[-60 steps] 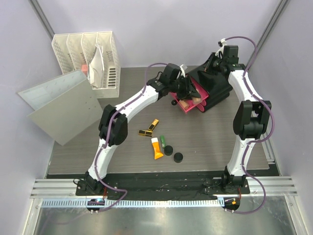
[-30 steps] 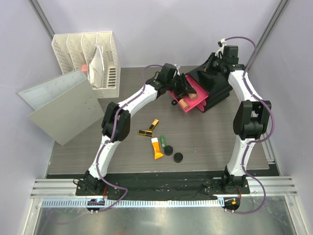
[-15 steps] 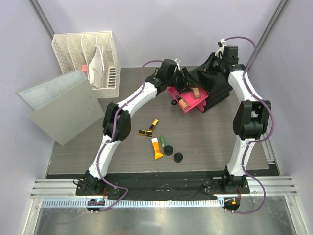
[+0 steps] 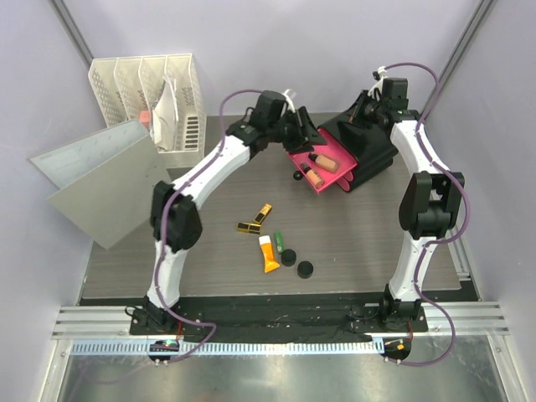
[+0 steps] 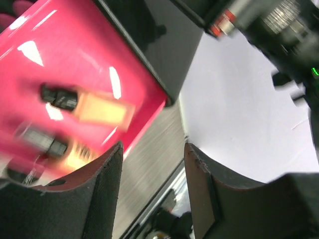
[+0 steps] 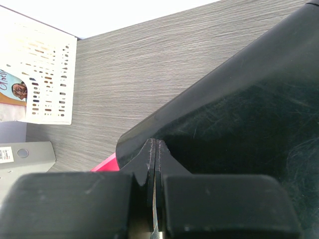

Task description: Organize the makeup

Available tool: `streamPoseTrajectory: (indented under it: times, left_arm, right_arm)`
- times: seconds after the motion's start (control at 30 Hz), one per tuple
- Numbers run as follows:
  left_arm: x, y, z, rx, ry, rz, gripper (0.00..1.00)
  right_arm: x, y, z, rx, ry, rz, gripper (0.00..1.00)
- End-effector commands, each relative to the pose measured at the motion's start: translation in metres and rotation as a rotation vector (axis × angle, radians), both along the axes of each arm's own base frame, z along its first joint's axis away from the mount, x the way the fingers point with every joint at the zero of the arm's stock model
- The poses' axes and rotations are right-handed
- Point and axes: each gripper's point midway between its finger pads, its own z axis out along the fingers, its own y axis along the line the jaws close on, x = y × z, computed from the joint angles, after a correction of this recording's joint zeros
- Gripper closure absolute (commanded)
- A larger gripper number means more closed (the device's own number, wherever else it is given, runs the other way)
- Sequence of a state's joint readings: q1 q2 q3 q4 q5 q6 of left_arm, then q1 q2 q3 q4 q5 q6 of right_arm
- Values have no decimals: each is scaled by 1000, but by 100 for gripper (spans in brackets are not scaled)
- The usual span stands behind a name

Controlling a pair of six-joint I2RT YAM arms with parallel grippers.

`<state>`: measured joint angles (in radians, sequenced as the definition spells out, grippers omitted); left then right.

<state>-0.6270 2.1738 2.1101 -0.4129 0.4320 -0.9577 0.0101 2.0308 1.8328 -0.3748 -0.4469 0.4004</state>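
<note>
Two beige foundation bottles (image 4: 323, 161) (image 4: 312, 176) lie in the open pink drawer (image 4: 338, 156) of the black organizer box (image 4: 368, 146). In the left wrist view they show blurred (image 5: 99, 107) (image 5: 60, 145) on the pink drawer (image 5: 75, 59). My left gripper (image 4: 299, 127) (image 5: 152, 189) is open and empty, just left of the drawer. My right gripper (image 4: 366, 115) (image 6: 155, 149) is shut and rests on the top of the box (image 6: 239, 114). On the table lie two gold-black lipsticks (image 4: 263, 213) (image 4: 248, 227), an orange tube (image 4: 269, 255), a green stick (image 4: 278, 241) and two black discs (image 4: 289, 257) (image 4: 306, 269).
A white mesh file rack (image 4: 155, 100) stands at the back left, also in the right wrist view (image 6: 40, 79). A grey binder (image 4: 105, 180) lies at the table's left edge. Purple-grey walls close in the back and sides.
My left gripper has drawn back up and to the left, off the pink drawer, leaving a second foundation bottle lying in it. The right arm has not moved.
</note>
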Motion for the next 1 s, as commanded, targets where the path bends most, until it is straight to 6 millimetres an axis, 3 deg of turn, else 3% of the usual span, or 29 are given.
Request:
streamPoseTrajectory:
  times: [0.0,0.03,0.07,0.2,0.37,0.43,0.53,0.7,0.97]
  left_arm:
    - [-34,52,36,131,-123,11,46]
    - [-47,65,44,153,-131,13,46]
    - [-55,74,24,207,-111,6,45]
    - [-92,109,-7,331,-64,-22,45]
    - [-144,159,-72,538,169,16,44]
    - [-164,166,-93,555,268,10,44]
    - [-178,164,-103,522,331,10,44]
    - [-194,166,-142,563,464,-2,46]
    - [-197,151,-186,623,569,-79,46]
  right_arm:
    - [-44,-10,-94,-64,342,-25,99]
    - [-44,-10,-94,-64,342,-25,99]
    - [-44,-9,-94,-64,343,-23,99]
    - [-44,-9,-96,-64,346,-23,99]
    - [-44,-9,-97,-61,352,-23,99]
    - [-45,-8,-97,-60,352,-23,99]
    - [-45,-9,-97,-62,350,-25,99]
    - [-46,-9,-101,-62,360,-26,99]
    - [-45,-8,-100,-53,359,-23,99]
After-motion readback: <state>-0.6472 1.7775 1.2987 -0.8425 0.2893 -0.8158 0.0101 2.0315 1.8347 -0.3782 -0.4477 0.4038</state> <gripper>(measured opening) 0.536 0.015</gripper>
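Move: The orange tube lies about 23 cm back and 12 cm left of the left hand, some 24 cm below it. The green tube is 4 cm farther out than the orange tube and 3 cm to its right; the gold-black boxes are 9 cm farther out and 4 cm to its left. From the right hand the orange tube is about 36 cm back, 26 cm left and 20 cm below. Open, the left hand arcs 25 cm back-left from the drawer, sinking and tipping down towards the orange tube. ##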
